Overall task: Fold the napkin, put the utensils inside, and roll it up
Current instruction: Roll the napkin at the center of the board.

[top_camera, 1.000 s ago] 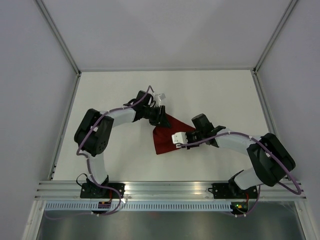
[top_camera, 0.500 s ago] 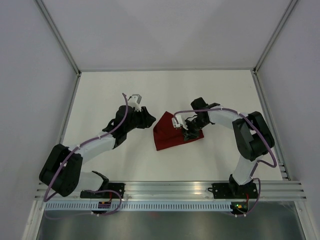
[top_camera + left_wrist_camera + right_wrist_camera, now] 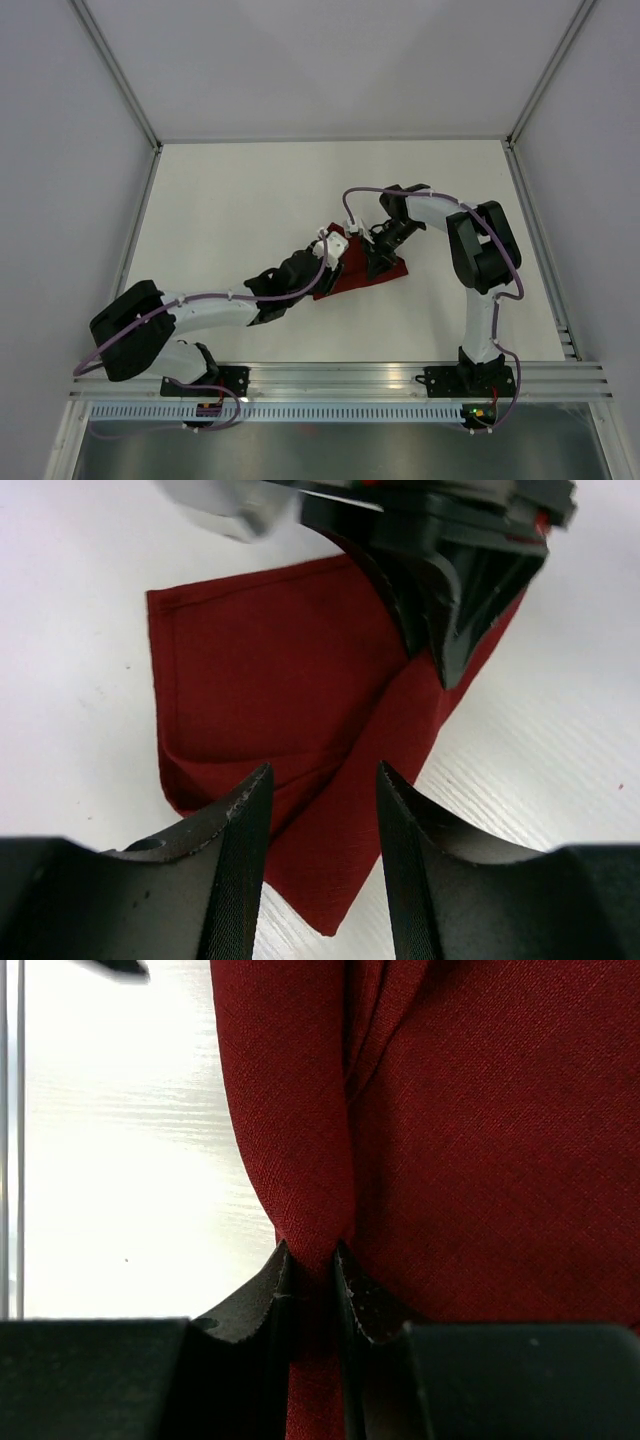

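Observation:
The napkin (image 3: 358, 279) lies folded and bunched mid-table, a dark red cloth (image 3: 270, 670). My right gripper (image 3: 379, 256) is shut on a raised fold of it (image 3: 480, 1140), with the cloth pinched between the jaws (image 3: 312, 1252). My left gripper (image 3: 333, 264) hovers open over the napkin's near-left pointed corner, and its jaws (image 3: 322, 780) hold nothing. In the left wrist view the right gripper (image 3: 450, 590) shows at the top, on the cloth. The utensils are out of view.
The white table (image 3: 230, 200) is enclosed by pale walls on three sides. An aluminium rail (image 3: 340, 375) runs along the near edge, where both arm bases sit.
My left arm has swung in from the napkin's left side to its near-left corner, its jaws widening. My right gripper has stayed on the cloth while its arm drew in.

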Motion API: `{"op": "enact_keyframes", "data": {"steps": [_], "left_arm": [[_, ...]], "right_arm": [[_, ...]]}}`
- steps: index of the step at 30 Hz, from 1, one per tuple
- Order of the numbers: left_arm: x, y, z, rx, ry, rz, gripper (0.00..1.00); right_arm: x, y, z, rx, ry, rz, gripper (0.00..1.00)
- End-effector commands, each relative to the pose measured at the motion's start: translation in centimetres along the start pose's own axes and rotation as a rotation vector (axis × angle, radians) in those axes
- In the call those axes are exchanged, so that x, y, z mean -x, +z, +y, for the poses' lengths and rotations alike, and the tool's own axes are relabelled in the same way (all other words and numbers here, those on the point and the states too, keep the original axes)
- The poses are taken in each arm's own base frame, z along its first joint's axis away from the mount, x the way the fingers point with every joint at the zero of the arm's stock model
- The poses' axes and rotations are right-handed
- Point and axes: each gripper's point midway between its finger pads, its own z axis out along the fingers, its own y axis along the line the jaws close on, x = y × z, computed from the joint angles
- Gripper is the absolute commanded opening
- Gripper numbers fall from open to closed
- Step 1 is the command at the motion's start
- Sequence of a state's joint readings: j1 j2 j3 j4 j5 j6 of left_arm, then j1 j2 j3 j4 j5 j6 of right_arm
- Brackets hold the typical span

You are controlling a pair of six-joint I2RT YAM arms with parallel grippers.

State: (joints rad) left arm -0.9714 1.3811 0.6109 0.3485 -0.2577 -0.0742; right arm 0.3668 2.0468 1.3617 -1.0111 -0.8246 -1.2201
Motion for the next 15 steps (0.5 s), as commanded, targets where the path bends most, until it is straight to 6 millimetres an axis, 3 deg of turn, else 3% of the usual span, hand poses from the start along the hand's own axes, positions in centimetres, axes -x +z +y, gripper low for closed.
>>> {"op": "enact_keyframes", "data": {"steps": [1, 9, 15], "left_arm": [[1.1, 1.2, -1.6, -0.013, 0.217, 0.011, 0.51], [-1.0, 2.9, -5.9, -0.139, 0.356, 0.111, 0.52], [-2.6, 4.2, -6.7, -0.169, 0.379, 0.154, 0.53]], "right_arm": [[-4.2, 1.1, 0.6, 0.066, 0.074, 0.124, 0.12], [-4.4, 1.2, 0.2, 0.056, 0.096, 0.139, 0.12], [-4.4, 1.2, 0.0, 0.056, 0.11, 0.139, 0.12]]}}
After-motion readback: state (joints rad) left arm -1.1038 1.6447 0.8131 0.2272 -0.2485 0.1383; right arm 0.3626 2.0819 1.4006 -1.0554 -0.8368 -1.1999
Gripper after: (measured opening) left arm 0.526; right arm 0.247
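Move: From the left gripper, the stretch of rolled near edge beside the right gripper's pinch lies about 5 cm to the right, roughly level in reach and some 9 cm below; the right fingertips are about 9 cm to the right, 1 cm farther out and 9 cm down. The napkin's near left corner sits about 6 cm left and 3 cm back of the left gripper. From the right gripper, that stretch is some 4 cm left and 1 cm nearer, at its own height. Bring the left gripper right, down and a little back, about 7 cm in all, along the rolled edge towards the right gripper and in over its near side, fingers still half open. Swing it some 15 degrees clockwise and raise its left side about as much, tipping the fingers farther down. Hold the right gripper where it is, still pinching the roll. ##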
